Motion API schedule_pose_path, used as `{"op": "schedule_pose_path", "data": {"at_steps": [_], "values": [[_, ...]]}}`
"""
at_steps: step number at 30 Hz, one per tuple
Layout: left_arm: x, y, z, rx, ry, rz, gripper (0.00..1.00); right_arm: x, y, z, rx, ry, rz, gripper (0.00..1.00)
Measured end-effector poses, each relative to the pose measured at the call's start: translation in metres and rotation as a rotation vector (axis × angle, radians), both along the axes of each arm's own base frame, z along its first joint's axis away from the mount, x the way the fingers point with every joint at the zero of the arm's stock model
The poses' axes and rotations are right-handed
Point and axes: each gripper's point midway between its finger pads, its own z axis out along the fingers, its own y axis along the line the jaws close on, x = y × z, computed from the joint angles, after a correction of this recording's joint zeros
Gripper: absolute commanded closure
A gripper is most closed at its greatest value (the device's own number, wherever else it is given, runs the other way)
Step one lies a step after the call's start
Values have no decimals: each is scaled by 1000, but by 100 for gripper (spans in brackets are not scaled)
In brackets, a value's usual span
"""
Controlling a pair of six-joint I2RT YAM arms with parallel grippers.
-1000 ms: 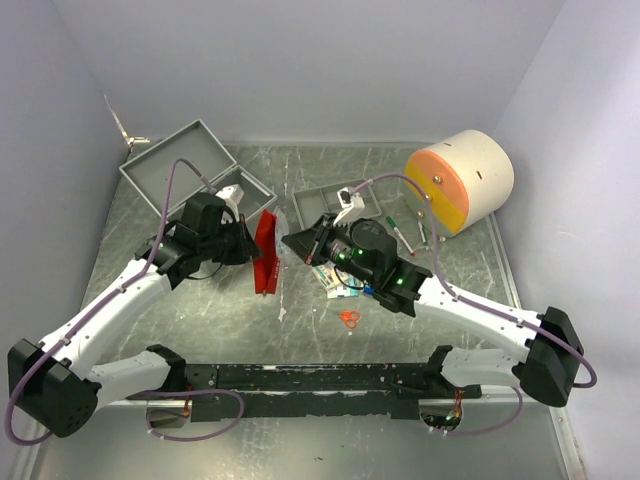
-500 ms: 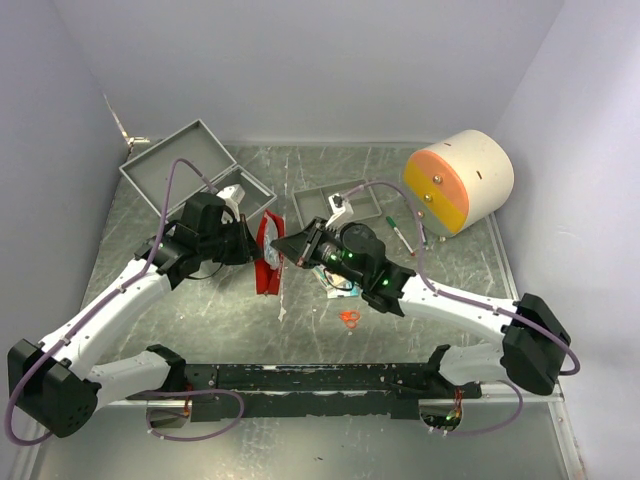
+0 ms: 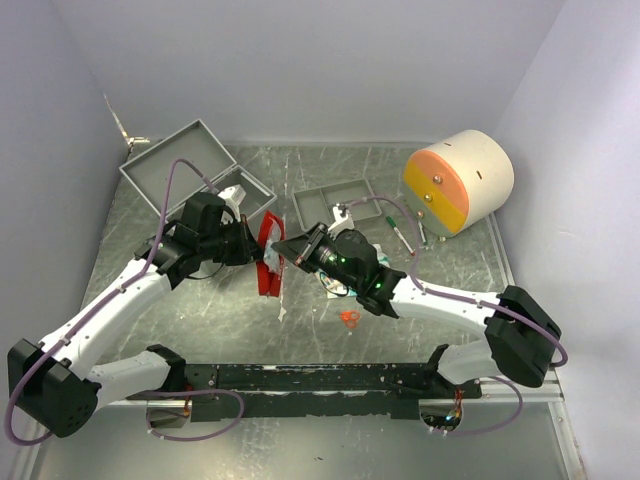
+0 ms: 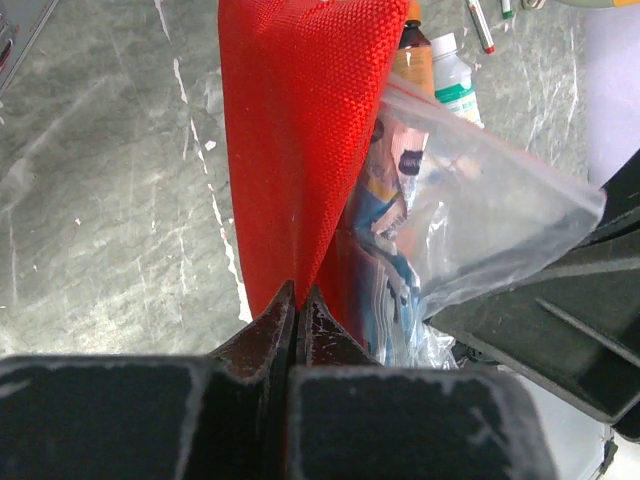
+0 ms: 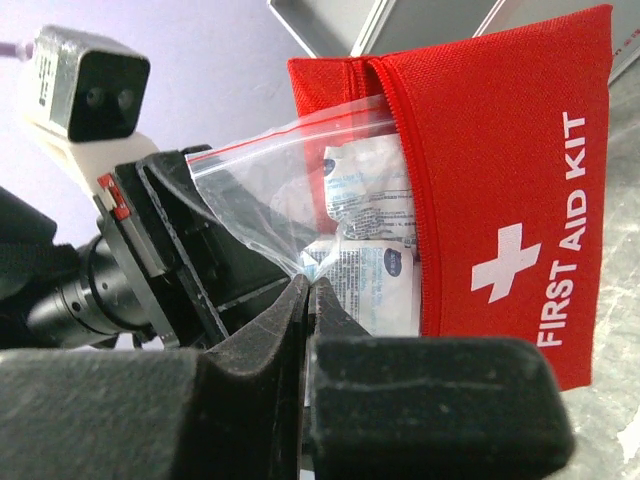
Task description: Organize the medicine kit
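The medicine kit (image 3: 180,160), a silvery-grey metal case, lies open at the back left, apart from both arms. At mid-table my left gripper (image 3: 258,252) (image 4: 297,295) is shut on the edge of a red "FIRST AID KIT" pouch (image 3: 268,262) (image 4: 290,150) (image 5: 500,180) and holds it upright with its mouth open. My right gripper (image 3: 287,250) (image 5: 312,285) is shut on a clear zip bag (image 5: 290,170) (image 4: 480,200) of white and blue packets. Part of the bag sits inside the pouch's mouth.
A shallow grey divided tray (image 3: 335,200) lies behind the grippers. A cream cylinder with an orange face (image 3: 458,182) stands at the back right, with pens (image 3: 400,235) near it. A small orange item (image 3: 349,318) lies toward the front. Small bottles (image 4: 455,85) lie beyond the pouch.
My right arm has lowered the zip bag a little at the pouch's mouth. The left gripper has held the pouch almost still.
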Motion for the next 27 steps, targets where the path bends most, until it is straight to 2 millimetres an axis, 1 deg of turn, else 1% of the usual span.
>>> {"op": "schedule_pose_path", "data": {"at_steps": [7,14,19,22,25,27], "values": [[-1,-1,-1,-4,7,-9,93,5,-2,2,71,80,-51,99],[-2,-2,-1,-8,10,-15,93,5,-4,-6,92,129,-68,94],[-2,-2,-1,-8,10,-16,93,7,-2,-20,51,136,-69,86],[-2,-2,-1,-8,10,-16,93,8,-5,-25,16,119,-80,78],[-2,-2,-1,-6,9,-17,93,10,-10,-36,-53,106,-93,71],[-1,-2,-3,3,9,-22,93,10,-12,-43,-103,98,-95,68]]}}
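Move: The clear bag is already pinched by its edge in the right fingers and partly inside the red first aid kit. The kit's middle is about 2 cm left of the right hand, level with it fore and aft, and 6 cm below; from the left hand, which pinches the kit, it is some 2 cm ahead, 3 cm right and 4 cm below. From the right hand, the grey box is about 10 cm ahead and 13 cm left, the divided tray 11 cm ahead and 14 cm right. The clear bag is let go at the red kit's upward-facing mouth: the right wrist first tips about 10 degrees almost in place, then the fingers part to roughly a quarter open as the hand sinks some 4 cm beside the bag, easing a little right and forward at the end. The left hand stays put and keeps its pinch on the kit. ##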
